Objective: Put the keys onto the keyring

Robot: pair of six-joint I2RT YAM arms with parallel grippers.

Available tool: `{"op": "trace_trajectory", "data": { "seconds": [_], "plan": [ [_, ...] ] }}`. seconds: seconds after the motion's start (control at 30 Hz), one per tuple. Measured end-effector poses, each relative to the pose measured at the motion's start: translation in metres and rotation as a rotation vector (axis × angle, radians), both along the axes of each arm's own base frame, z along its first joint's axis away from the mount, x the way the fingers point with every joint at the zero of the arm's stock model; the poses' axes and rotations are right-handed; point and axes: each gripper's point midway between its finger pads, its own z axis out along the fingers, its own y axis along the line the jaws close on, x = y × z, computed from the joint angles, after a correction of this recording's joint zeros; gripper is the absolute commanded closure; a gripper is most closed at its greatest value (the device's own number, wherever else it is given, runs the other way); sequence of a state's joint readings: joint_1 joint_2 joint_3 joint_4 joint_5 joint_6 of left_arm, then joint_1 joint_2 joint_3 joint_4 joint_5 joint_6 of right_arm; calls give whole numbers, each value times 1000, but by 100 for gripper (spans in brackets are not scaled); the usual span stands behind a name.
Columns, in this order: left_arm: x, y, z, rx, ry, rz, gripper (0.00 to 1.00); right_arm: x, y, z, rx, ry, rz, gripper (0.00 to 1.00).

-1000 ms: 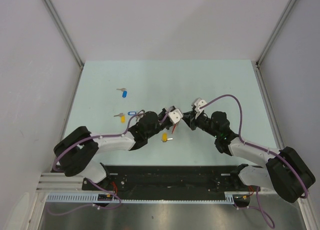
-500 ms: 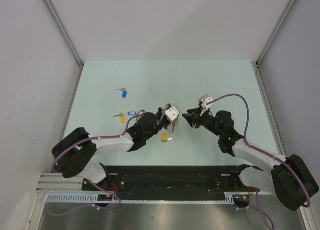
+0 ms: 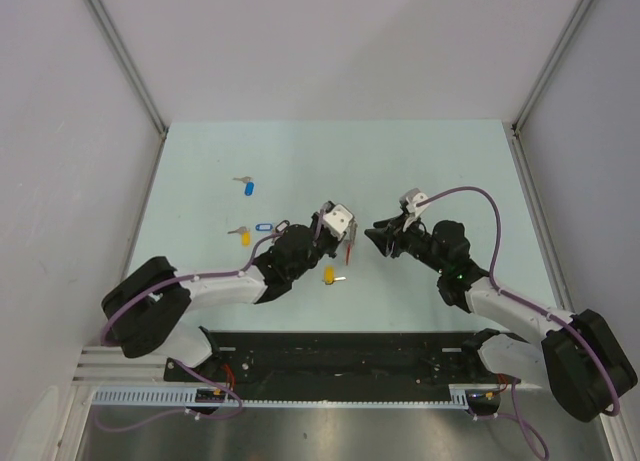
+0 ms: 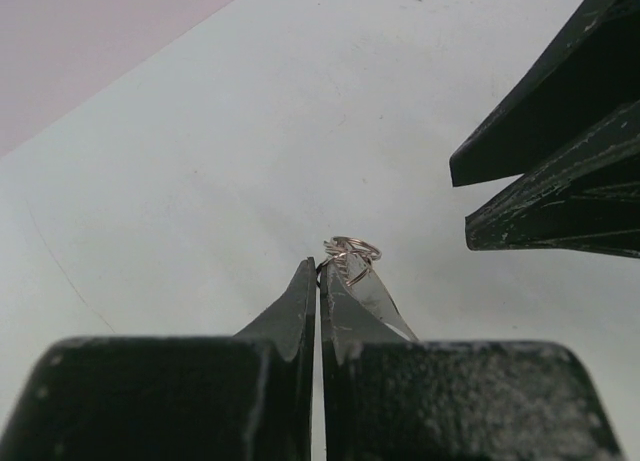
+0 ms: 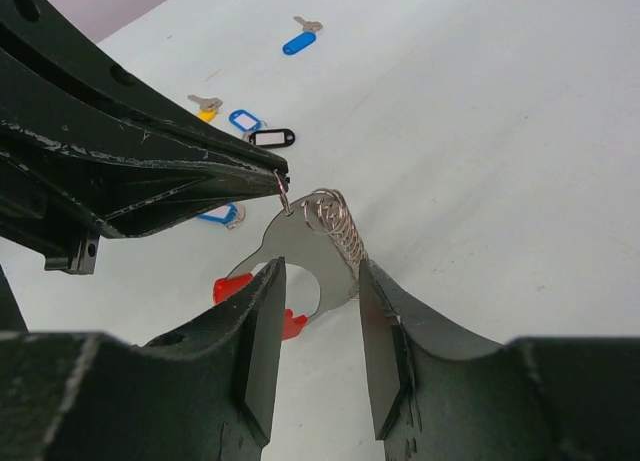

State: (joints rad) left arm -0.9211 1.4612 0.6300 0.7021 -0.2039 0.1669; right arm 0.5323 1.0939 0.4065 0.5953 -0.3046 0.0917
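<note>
My left gripper (image 4: 318, 271) is shut on the small wire ring at the top of the keyring (image 5: 312, 243). The keyring is a grey metal plate with a wire coil and red plastic ends, and it hangs above the table. In the top view its red part (image 3: 349, 249) shows just under the left gripper (image 3: 348, 237). My right gripper (image 5: 320, 269) is open, with its fingertips just short of the plate and no grip on it. Several keys lie on the table: a blue-tagged one (image 3: 249, 187), a yellow one (image 3: 245, 237) and another yellow one (image 3: 329, 275).
More tags lie left of the grippers: a blue-framed one (image 5: 243, 119), a black-framed one (image 5: 271, 137) and a blue one (image 5: 220, 214) under the left fingers. The right gripper (image 3: 372, 233) faces the left one at mid-table. Grey walls enclose the pale green table (image 3: 440, 171).
The right gripper has opened and drawn back a little to the right. The left gripper, still holding the keyring, has shifted slightly left.
</note>
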Motion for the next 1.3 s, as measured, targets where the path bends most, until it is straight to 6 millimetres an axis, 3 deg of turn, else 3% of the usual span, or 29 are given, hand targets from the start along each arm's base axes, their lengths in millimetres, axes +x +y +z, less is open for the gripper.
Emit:
{"op": "trace_trajectory", "data": {
  "seconds": [0.67, 1.03, 1.3],
  "plan": [
    [-1, 10, -3, -245, 251, 182, 100, -5, 18, -13, 29, 77, 28, 61],
    [-3, 8, 0, -326, 280, 216, 99, -13, 43, -21, 33, 101, 112, 60],
    [-6, 5, 2, -395, 312, 219, 100, -12, 44, -23, 24, 105, 111, 60]
  ]
}}
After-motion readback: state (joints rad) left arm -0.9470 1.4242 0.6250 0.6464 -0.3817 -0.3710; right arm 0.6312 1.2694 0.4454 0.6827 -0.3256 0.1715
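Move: Hanging from the left fingertips, the keyring has its middle about 5 cm to the right hand's left, level with it fore and aft and some 4 cm lower; from the left hand it is about 2 cm back and 5 cm below. A yellow-tagged key lies on the table, roughly 9 cm left of the right hand, 4 cm back and 15 cm down. A blue tag lies about 20 cm to the right hand's left, 1 cm ahead, equally low. Reaching left towards the hanging keyring, the right hand goes about 4.5 cm, also sinking some 2.5 cm and easing slightly back, its fingers kept partly open. The left hand stays nearly in place with its fingers still shut on the wire at the keyring's top, and rolls about 30 degrees, its left side dipping, to turn the keyring. ##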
